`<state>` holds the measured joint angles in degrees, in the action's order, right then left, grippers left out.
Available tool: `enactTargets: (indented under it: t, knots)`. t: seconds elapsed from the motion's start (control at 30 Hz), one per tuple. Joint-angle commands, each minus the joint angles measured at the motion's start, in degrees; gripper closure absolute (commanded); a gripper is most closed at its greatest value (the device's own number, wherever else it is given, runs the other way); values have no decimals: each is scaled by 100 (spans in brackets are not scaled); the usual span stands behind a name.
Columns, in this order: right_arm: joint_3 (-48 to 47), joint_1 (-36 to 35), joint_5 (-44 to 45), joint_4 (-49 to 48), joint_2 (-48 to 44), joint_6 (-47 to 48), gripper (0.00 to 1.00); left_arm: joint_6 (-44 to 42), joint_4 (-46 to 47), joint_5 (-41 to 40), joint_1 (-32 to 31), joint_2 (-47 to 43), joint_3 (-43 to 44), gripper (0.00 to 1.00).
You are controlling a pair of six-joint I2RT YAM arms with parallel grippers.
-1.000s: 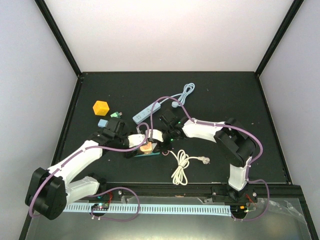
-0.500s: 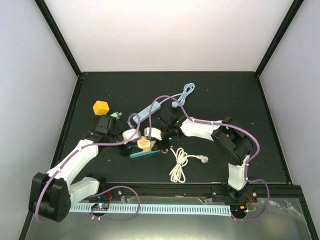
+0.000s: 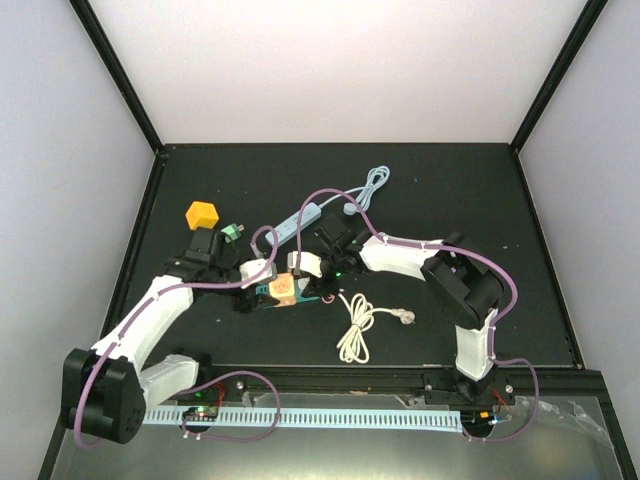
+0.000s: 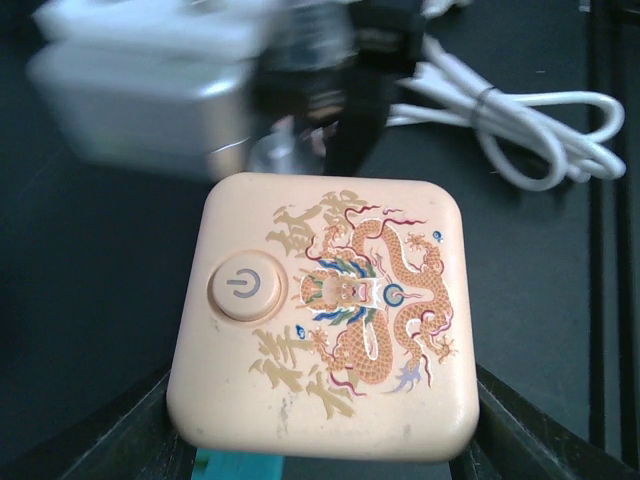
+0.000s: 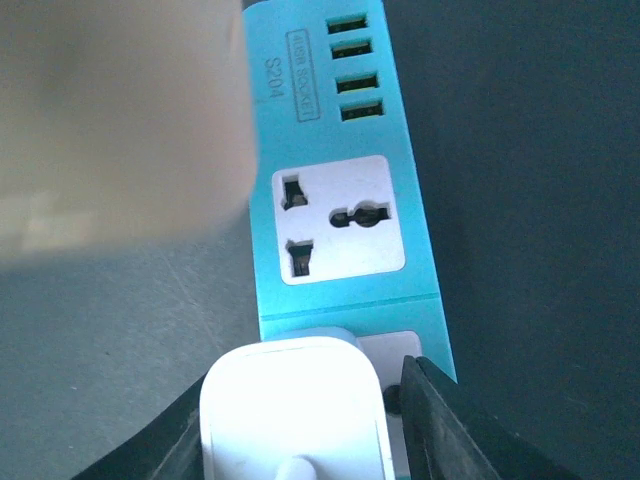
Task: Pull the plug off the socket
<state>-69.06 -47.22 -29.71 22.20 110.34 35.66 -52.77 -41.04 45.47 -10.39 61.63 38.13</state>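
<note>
A teal socket strip [image 5: 410,150] lies on the black table, with a beige dragon-printed switch block [image 4: 320,310] held above it. My left gripper [image 4: 325,435] is shut on that block, one finger [image 4: 150,435] on each side; from above it is at centre-left [image 3: 268,293]. A white plug [image 5: 290,400] sits over the strip's end socket, next to a free universal socket [image 5: 335,220]. My right gripper [image 5: 300,425] is shut on the plug, which also shows in the top view [image 3: 303,263]. Its prongs are hidden.
A coiled white cord [image 3: 354,330] lies right of the strip. A white power strip [image 3: 300,222] with a pale blue cable [image 3: 372,183] lies behind. An orange cube [image 3: 202,214] and a small green piece [image 3: 232,232] sit at the left.
Both grippers, the teal strip and the plug have shifted left and slightly away from the arms. The coiled white cord has been dragged left with them.
</note>
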Motion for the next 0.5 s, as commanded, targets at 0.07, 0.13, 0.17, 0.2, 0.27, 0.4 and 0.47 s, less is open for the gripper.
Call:
enactTargets:
  t: [0.07,0.13,0.17,0.2,0.27,0.4,0.47]
  knots:
    - [211,-6,465,495,211,86,99,-936,-1225,-618,947,340,1188,83]
    - [179,-12,462,525,231,92,98,-1162,-1501,-1112,1113,451,1371,82]
    - [167,-8,454,542,239,90,97,-1289,-1618,-1410,1157,496,1421,82]
    - [157,-9,455,548,235,94,95,-1407,-1680,-1736,1201,548,1462,82]
    - [164,-9,442,549,226,107,92,-1622,-1739,-2315,1309,633,1487,82]
    - [148,-9,448,581,168,123,80,-1882,-1747,-3517,1375,862,1467,82]
    - [131,-7,458,592,131,115,72,-1910,-1659,-3980,1377,954,1436,81]
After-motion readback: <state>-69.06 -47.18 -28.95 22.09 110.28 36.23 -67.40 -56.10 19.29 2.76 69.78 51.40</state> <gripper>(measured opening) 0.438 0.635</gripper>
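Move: The left hand already holds the freed orange plug. The bare table it heads for lies about 16 cm left, 6 cm ahead and 12 cm below, with the blue plug 19 cm left and 14 cm ahead, the green plug 13 cm left and 17 cm ahead, and the teal socket 3 cm ahead and 1 cm right, both plugs and socket some 11 cm down. The right hand has the white plug between its fingers, the socket's middle 5 cm to its left, level fore-and-aft, 3 cm below. Keeping its grip on the orange plug, the left hand sweeps about 11 cm left and 4 or 5 cm forward, away from the teal socket and towards the blue plug, rising a little at first and then sinking some 3 cm while the wrist rolls the fingers about 30 degrees steeper, nearly straight down. The right hand stays in place with its fingers still round the white plug on the socket. ##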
